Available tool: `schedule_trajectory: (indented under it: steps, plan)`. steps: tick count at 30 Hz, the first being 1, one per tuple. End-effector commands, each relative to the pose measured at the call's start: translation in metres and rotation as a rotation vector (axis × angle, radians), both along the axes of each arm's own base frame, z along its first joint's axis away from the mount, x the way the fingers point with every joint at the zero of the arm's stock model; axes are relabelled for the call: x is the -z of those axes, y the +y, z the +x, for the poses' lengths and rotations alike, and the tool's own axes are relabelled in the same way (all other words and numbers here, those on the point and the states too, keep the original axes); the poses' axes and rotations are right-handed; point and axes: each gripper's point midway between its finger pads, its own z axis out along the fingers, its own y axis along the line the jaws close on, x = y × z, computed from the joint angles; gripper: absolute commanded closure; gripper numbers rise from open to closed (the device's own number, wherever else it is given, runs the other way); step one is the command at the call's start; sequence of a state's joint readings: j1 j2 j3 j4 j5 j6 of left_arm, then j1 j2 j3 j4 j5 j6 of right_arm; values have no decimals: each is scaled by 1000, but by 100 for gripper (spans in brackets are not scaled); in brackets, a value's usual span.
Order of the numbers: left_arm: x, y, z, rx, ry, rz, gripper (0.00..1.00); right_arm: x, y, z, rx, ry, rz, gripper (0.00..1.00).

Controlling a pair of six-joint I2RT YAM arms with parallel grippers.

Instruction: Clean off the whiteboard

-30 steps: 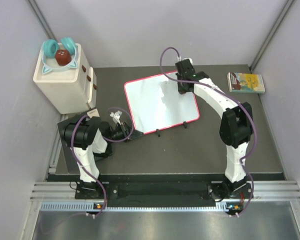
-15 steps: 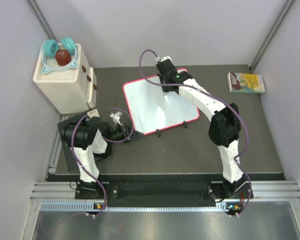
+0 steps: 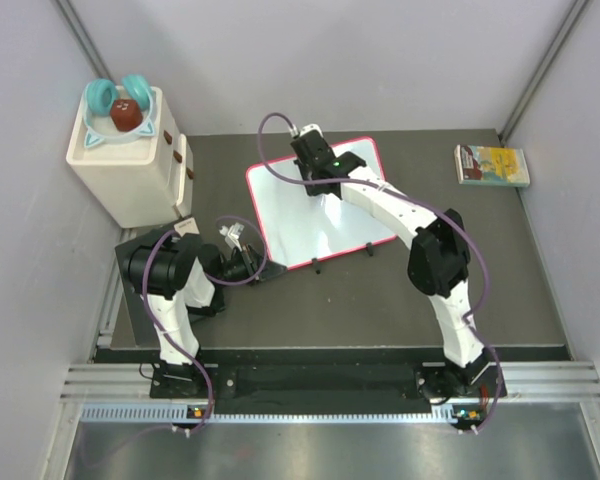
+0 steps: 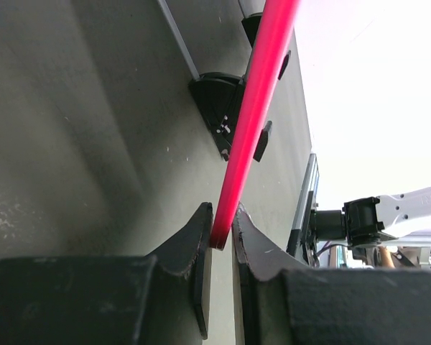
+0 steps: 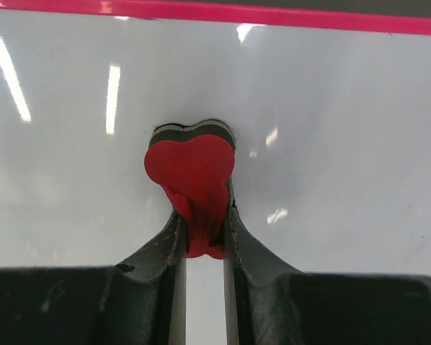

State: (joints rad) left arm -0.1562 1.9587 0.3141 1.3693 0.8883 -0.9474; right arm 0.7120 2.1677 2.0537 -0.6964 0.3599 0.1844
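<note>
The whiteboard (image 3: 325, 215), white with a thin red rim, lies on the dark table. My right gripper (image 3: 317, 183) is over its far middle part, shut on a red bone-shaped eraser (image 5: 192, 167). The eraser is pressed flat on the white surface (image 5: 330, 144). My left gripper (image 3: 257, 266) is at the board's near left corner. In the left wrist view its jaws (image 4: 221, 217) are shut on the red rim (image 4: 262, 86). A black foot (image 4: 219, 108) sits further along that rim. The white surface in view shows only light reflections.
A cream box (image 3: 125, 165) with teal rings and a brown object on top stands at the far left. A yellow-green book (image 3: 492, 165) lies at the far right. A black slab (image 3: 138, 252) lies under the left arm. Grey walls close in on three sides.
My right gripper has swept the eraser leftward across the far part of the board, from its right side to its middle. The left gripper has stayed on the rim.
</note>
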Motion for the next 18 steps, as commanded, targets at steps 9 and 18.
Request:
schedule_trajectory:
  steps: [9, 18]
  plan:
    - [-48, 0, 9, 0, -349, -28, 100, 23, -135, 2, 299, 61, -13, 100]
    - [-49, 0, 9, -3, -351, -27, 100, 41, -157, -42, 322, 94, 22, 100]
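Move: The right hand already grips the eraser on the whiteboard's upper half. The middle of the board's right edge lies about 16 cm to its right, 2 cm back and 4 cm lower; the top edge is some 6 cm ahead and 4 cm higher. The lower-left corner is about 18 cm back, 9 cm left and 13 cm below. From the left hand, which pinches that corner, the right edge's middle is roughly 18 cm ahead, 26 cm right and 9 cm up. Right hand sweeps the eraser about 15 cm right across the whiteboard towards its right edge, the left still pinching. ##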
